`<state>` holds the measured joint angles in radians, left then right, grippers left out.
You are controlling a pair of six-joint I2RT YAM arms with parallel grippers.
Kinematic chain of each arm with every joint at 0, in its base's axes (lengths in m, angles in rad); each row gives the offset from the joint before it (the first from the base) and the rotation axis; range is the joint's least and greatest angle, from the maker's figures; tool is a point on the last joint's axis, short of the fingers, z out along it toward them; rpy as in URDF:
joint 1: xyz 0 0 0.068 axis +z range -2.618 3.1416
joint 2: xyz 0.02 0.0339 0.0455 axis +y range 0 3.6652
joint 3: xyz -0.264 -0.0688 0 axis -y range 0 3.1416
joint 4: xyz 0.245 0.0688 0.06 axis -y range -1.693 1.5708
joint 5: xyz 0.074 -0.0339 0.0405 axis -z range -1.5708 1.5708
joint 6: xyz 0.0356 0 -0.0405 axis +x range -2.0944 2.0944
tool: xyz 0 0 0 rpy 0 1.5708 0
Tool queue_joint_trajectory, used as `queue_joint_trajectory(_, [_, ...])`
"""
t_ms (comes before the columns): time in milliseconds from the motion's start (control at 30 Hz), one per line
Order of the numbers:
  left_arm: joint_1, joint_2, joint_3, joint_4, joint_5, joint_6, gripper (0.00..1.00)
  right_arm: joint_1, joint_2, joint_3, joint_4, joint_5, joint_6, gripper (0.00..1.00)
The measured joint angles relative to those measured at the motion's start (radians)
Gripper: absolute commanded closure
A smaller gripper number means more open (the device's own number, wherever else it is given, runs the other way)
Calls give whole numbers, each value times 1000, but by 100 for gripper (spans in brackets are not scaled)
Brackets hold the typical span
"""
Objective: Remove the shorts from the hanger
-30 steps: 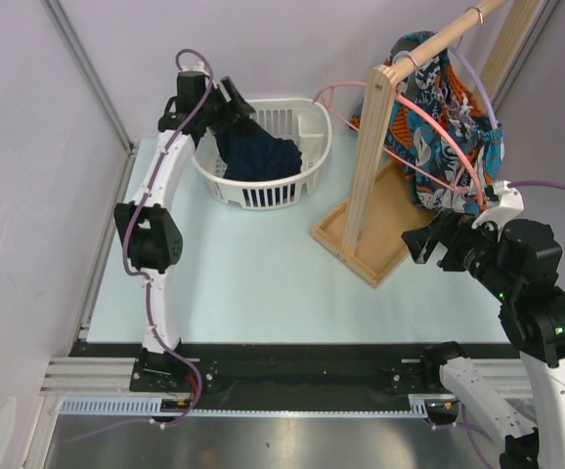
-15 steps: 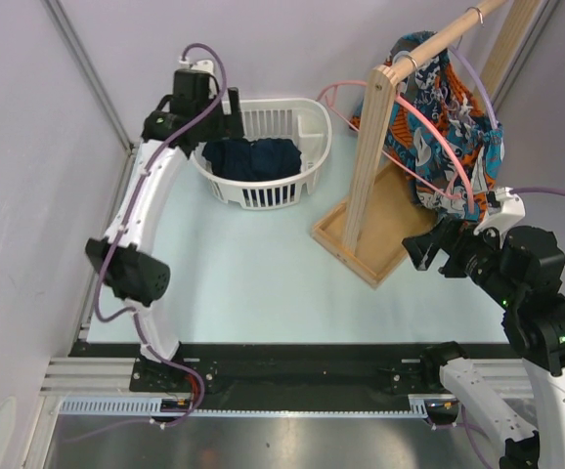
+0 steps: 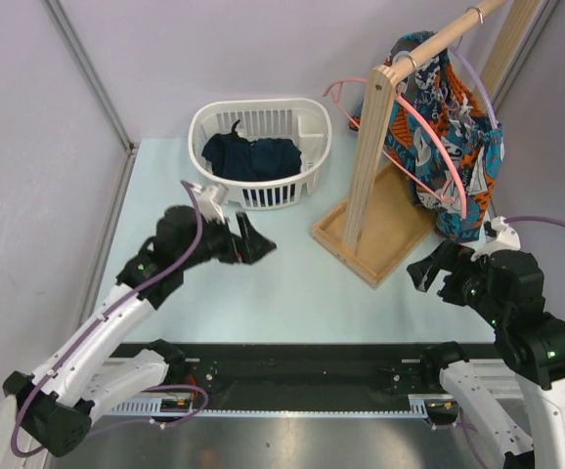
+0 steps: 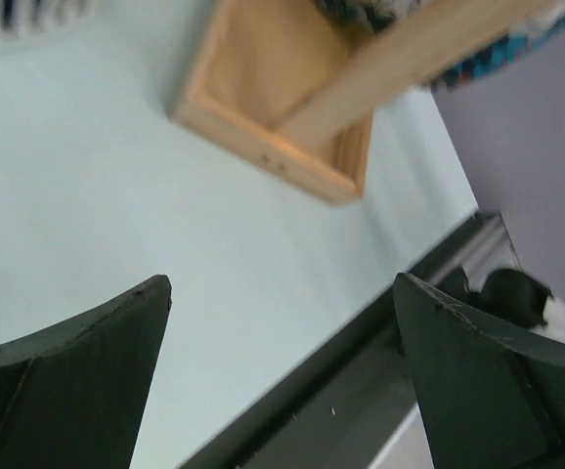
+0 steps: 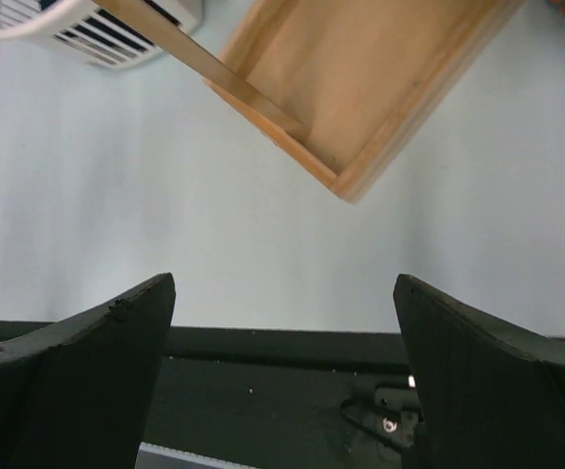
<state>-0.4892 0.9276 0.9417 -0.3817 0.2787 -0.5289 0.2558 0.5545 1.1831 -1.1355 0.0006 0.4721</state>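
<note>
The colourful printed shorts (image 3: 456,147) hang from the wooden rail (image 3: 439,39) at the back right, draped over a thin lavender hanger (image 3: 480,90). A pink hanger (image 3: 427,147) lies across their front. My right gripper (image 3: 429,272) is open and empty, below and in front of the shorts and apart from them. My left gripper (image 3: 258,239) is open over the table's middle, pointing right toward the rack, with nothing in it. In the wrist views both the left gripper (image 4: 282,281) and the right gripper (image 5: 284,279) show wide-apart fingers over bare table.
A white basket (image 3: 307,147) at the back holds a dark navy garment (image 3: 253,156). The rack's wooden post (image 3: 366,166) stands in a shallow wooden base tray (image 3: 361,244) between the arms. Pale lavender walls close both sides.
My left arm has swung from the basket down to the table's middle, its gripper now open, and the navy garment lies in the basket. My right gripper drew back slightly toward the near edge.
</note>
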Motion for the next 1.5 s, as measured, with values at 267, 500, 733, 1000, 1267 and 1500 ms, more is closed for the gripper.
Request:
queue_joint_trajectory(267, [-273, -146, -298, 68, 10, -164, 1, 0, -17, -206, -2, 60, 123, 0])
queue_joint_trajectory(500, [-455, -250, -377, 101, -41, -255, 0, -54, 60, -275, 77, 129, 187, 0])
queue_joint_trajectory(733, [-494, -376, -443, 77, -71, -293, 0, -520, 147, -317, 214, -103, 165, 0])
queue_joint_trajectory(1000, [-497, -488, -446, 28, -73, -293, 0, -837, 246, -329, 358, -349, 169, 0])
queue_joint_trajectory(1267, [-497, -584, -442, -87, -72, -277, 0, -991, 226, -241, 439, -475, 234, 0])
queue_joint_trajectory(1500, [-497, -557, -371, -159, -67, -228, 0, -1017, 198, -166, 705, -521, 392, 0])
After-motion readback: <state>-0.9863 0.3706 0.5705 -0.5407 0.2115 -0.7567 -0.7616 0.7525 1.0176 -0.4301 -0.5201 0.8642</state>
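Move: Ahead of the empty right hand by about 20 cm and some 6 cm to its right, the patterned shorts hang at roughly hand height. The empty pink hanger is about 19 cm ahead, 1 cm to that hand's left and around 8 cm above it; the rack's front post is about 14 cm ahead and 15 cm left. From the left hand, the patterned shorts lie roughly 12 cm ahead and 40 cm to the right, near its height. Swinging out around the right side of the patterned shorts, the right hand first sinks about 10 cm, then sweeps forward and right (about 11 and 15 cm in all) and rises to some 6 cm above its start, wrist turning clockwise, fingers tipping up and its left side lifting. Meanwhile the left hand draws back about 18 cm and sinks some 6 cm, away from the basket, turning clockwise about 20 degrees. Both grippers stay wide open. ##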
